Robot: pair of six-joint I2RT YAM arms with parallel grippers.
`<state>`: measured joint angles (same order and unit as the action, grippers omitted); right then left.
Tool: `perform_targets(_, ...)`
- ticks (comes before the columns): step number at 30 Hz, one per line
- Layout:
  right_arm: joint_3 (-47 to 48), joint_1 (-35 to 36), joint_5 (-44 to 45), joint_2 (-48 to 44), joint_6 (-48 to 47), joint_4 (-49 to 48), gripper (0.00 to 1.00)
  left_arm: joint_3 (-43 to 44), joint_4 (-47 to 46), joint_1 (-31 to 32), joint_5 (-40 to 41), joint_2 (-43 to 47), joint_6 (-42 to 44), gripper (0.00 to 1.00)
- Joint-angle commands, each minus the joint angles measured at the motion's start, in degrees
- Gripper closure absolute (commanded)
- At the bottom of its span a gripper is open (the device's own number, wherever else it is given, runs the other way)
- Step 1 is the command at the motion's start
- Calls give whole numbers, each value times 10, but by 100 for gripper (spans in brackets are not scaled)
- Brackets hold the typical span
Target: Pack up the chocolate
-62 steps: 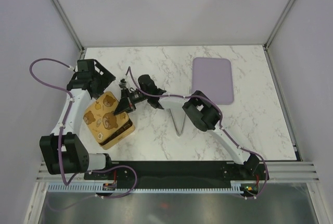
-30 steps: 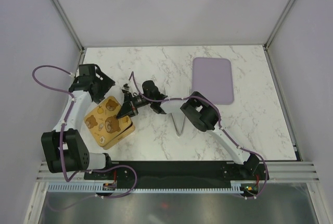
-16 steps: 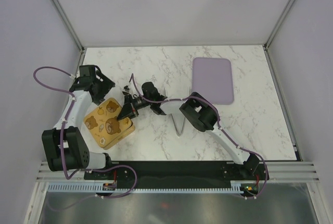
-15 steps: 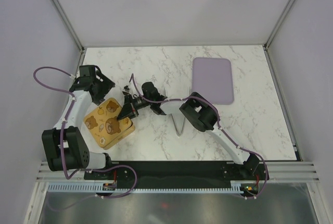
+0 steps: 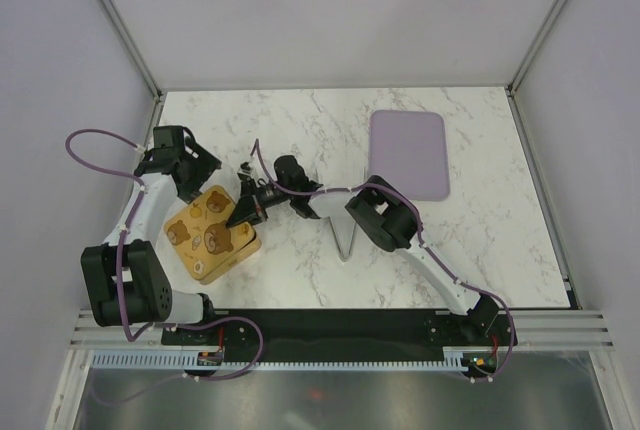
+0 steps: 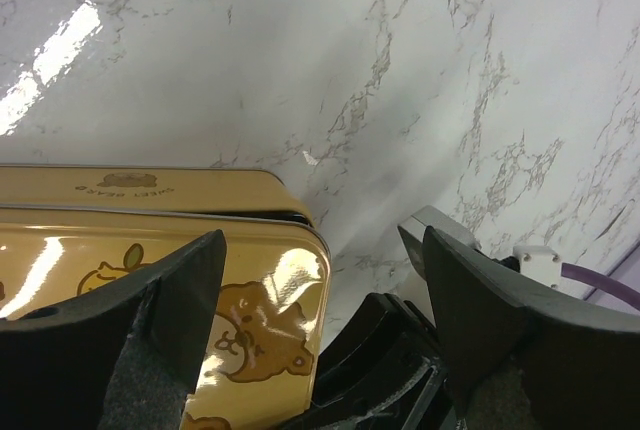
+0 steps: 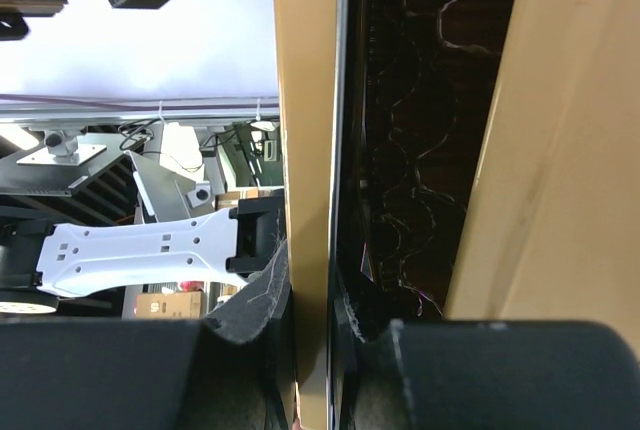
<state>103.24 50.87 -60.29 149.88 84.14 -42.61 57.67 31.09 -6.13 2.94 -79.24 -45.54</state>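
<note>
A gold box (image 5: pixel 232 256) stands at the near left of the table, and its gold lid (image 5: pixel 205 233) with brown bear pictures lies over it. My right gripper (image 5: pixel 240 216) is shut on the lid's right rim; the right wrist view shows the thin gold lid wall (image 7: pixel 305 150) pinched in the right gripper (image 7: pixel 310 285). My left gripper (image 5: pixel 198 182) hangs open over the box's far corner. In the left wrist view the left gripper (image 6: pixel 320 335) spans the lid (image 6: pixel 200 290), touching nothing. The chocolate is hidden.
A flat lilac tray (image 5: pixel 408 153) lies at the back right. A small metal V-shaped stand (image 5: pixel 346 240) sits under the right arm near the middle. Grey walls (image 5: pixel 60 100) close in the marble table (image 5: pixel 300 120) on three sides.
The right gripper has lowered the lid a little over the box. The left gripper has stayed open beside the far corner.
</note>
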Motion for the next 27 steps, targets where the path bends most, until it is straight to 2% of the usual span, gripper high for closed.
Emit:
perform_targets(1, 17, -19, 16, 2, -14, -19, 86, -3, -18, -5, 16, -4, -18, 13)
perform_targets(7, 7, -32, 20, -6, -28, -11, 81, -3, -18, -5, 20, -7, -17, 13)
perform_targets(17, -11, -47, 28, -24, -49, 3, 61, 1, -17, -5, 25, -7, -12, 13)
perform_targets(27, -37, -78, 35, -56, -85, 35, 57, 1, -14, -7, 30, 1, -6, 13)
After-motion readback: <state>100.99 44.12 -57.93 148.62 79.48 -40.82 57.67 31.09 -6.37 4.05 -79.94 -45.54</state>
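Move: The right gripper already pinches the right-hand rim of the lid. The lid's middle lies about 5 cm to its left, 2 cm back and 1 cm lower; the box under it is centred some 4 cm left, 4 cm back and 5 cm below. The steel tongs lie level with this hand, about 28 cm to its right and 6 cm down. From the left gripper the lid is about 9 cm back, 2 cm right and 6 cm below. Carry the right gripper forward about 6.5 cm and to the right about half as far, first still pinching the lid's rim, so that the lid comes along over the box. After roughly the first 2.5 cm open the fingers partway to let go of the rim, and keep travelling on the same course with the wrist turning some 10 degrees clockwise. Hold the left gripper wide open above the lid. ##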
